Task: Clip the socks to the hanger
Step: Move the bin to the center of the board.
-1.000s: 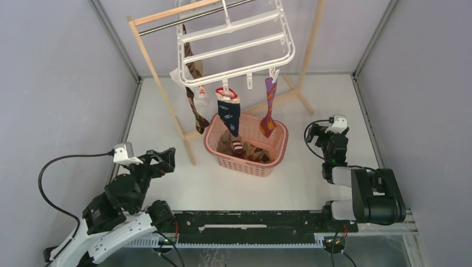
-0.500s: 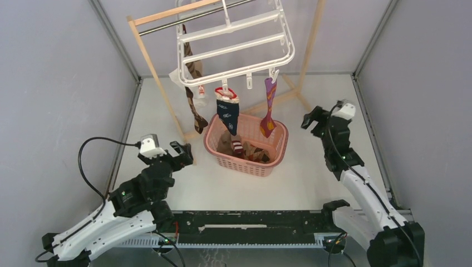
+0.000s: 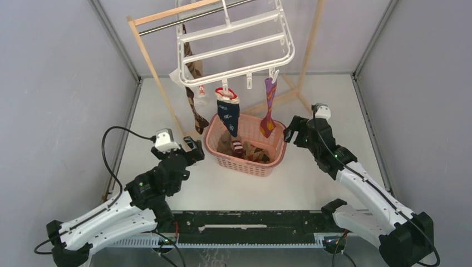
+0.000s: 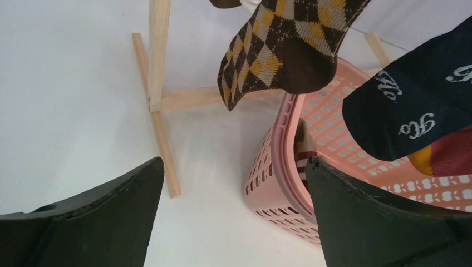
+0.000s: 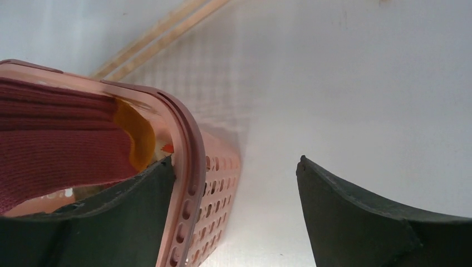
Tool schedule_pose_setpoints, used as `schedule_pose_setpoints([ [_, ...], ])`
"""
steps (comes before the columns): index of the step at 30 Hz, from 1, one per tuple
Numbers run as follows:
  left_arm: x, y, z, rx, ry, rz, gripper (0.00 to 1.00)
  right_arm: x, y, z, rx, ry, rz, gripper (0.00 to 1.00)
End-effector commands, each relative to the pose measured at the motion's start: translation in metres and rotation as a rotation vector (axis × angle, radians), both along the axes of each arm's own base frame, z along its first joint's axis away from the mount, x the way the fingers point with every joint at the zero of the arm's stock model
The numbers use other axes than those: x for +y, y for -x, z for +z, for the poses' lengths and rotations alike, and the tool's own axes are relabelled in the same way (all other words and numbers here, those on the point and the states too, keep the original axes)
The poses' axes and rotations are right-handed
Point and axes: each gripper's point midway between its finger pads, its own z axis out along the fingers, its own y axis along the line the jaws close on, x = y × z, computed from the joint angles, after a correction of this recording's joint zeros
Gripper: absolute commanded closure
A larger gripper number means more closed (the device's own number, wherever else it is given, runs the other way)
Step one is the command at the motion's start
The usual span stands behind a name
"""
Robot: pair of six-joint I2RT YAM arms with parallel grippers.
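Observation:
The white hanger hangs from the rack with three socks hanging from it: brown argyle at its left side, navy and purple along its front. More socks lie in the pink basket. My left gripper is open just left of the basket, nothing between its fingers. From the left wrist, the argyle sock and navy sock dangle above the basket. My right gripper is open, straddling the basket's right rim, its left finger beside a pinkish red sock.
A wooden rack with a metal rod carries the hanger. One of its floor feet lies just ahead of my left gripper, and other wooden feet run behind the basket. Grey walls close in both sides.
Both arms have reached forward to the basket: the left gripper moved right to its left corner, the right gripper moved left onto its right rim. The socks and hanger have not moved.

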Motion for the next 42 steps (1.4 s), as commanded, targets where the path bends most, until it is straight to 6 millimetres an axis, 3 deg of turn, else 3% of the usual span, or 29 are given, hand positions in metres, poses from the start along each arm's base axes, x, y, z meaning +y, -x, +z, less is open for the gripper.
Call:
schedule_pose_setpoints([
  [1,0.0,-0.004,0.008,-0.035,0.032,0.016,0.0,0.019,0.004,0.01,0.003,-0.033,0.059,0.14],
  [5,0.001,-0.005,0.006,-0.035,0.023,0.017,0.0,0.038,0.006,0.003,0.027,-0.012,0.145,0.16],
  [7,0.001,-0.004,0.005,-0.033,0.02,0.014,0.0,0.046,0.005,-0.001,0.047,-0.014,0.169,0.22],
  [11,0.001,-0.003,0.004,-0.031,0.021,0.01,0.0,0.046,0.0,-0.006,0.076,-0.015,0.145,0.6],
  [13,0.003,-0.002,0.003,-0.03,0.02,0.01,0.0,0.038,-0.003,-0.003,0.067,0.003,0.114,0.72],
  [16,0.005,-0.001,0.006,-0.037,0.024,0.007,0.0,0.013,-0.007,0.006,0.053,0.031,0.033,0.84],
  [23,0.007,0.002,0.012,-0.05,0.031,-0.009,0.0,-0.071,-0.003,0.028,0.019,0.025,-0.197,0.92],
  [27,0.005,0.002,0.015,-0.055,0.032,-0.022,0.0,-0.13,0.011,0.029,0.04,0.053,-0.415,0.98],
  [31,0.005,0.002,0.019,-0.063,0.025,-0.03,0.0,-0.19,0.037,0.016,0.104,0.07,-0.693,1.0],
  [36,0.006,0.003,0.02,-0.07,0.024,-0.034,0.0,-0.23,0.071,0.002,0.128,-0.001,-0.96,1.0],
  [42,0.002,0.003,0.019,-0.072,0.037,-0.055,0.0,-0.254,0.099,0.0,0.066,-0.063,-1.133,1.0],
])
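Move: The bin's middle is about 16 cm to my right hand's left, 2 cm back and 8 cm below it; its near end rim is only some 4 cm left and 2 cm lower. The purple sock hangs around 8 cm left, 5 cm ahead and 5 cm higher; the dark blue sock hangs about 20 cm left, 5 cm ahead and 5 cm up. From my left hand the bin lies some 15 cm right, 5 cm ahead and 13 cm below. I ease my right hand about 4 cm left and slightly down, open fingers straddling the bin's right end rim, and close them to pinch it. Keeping that grip, I sweep roughly 28 cm to the right, away from the hanging blue sock, curving back some 8 cm towards my base while the wrist swings clockwise. ##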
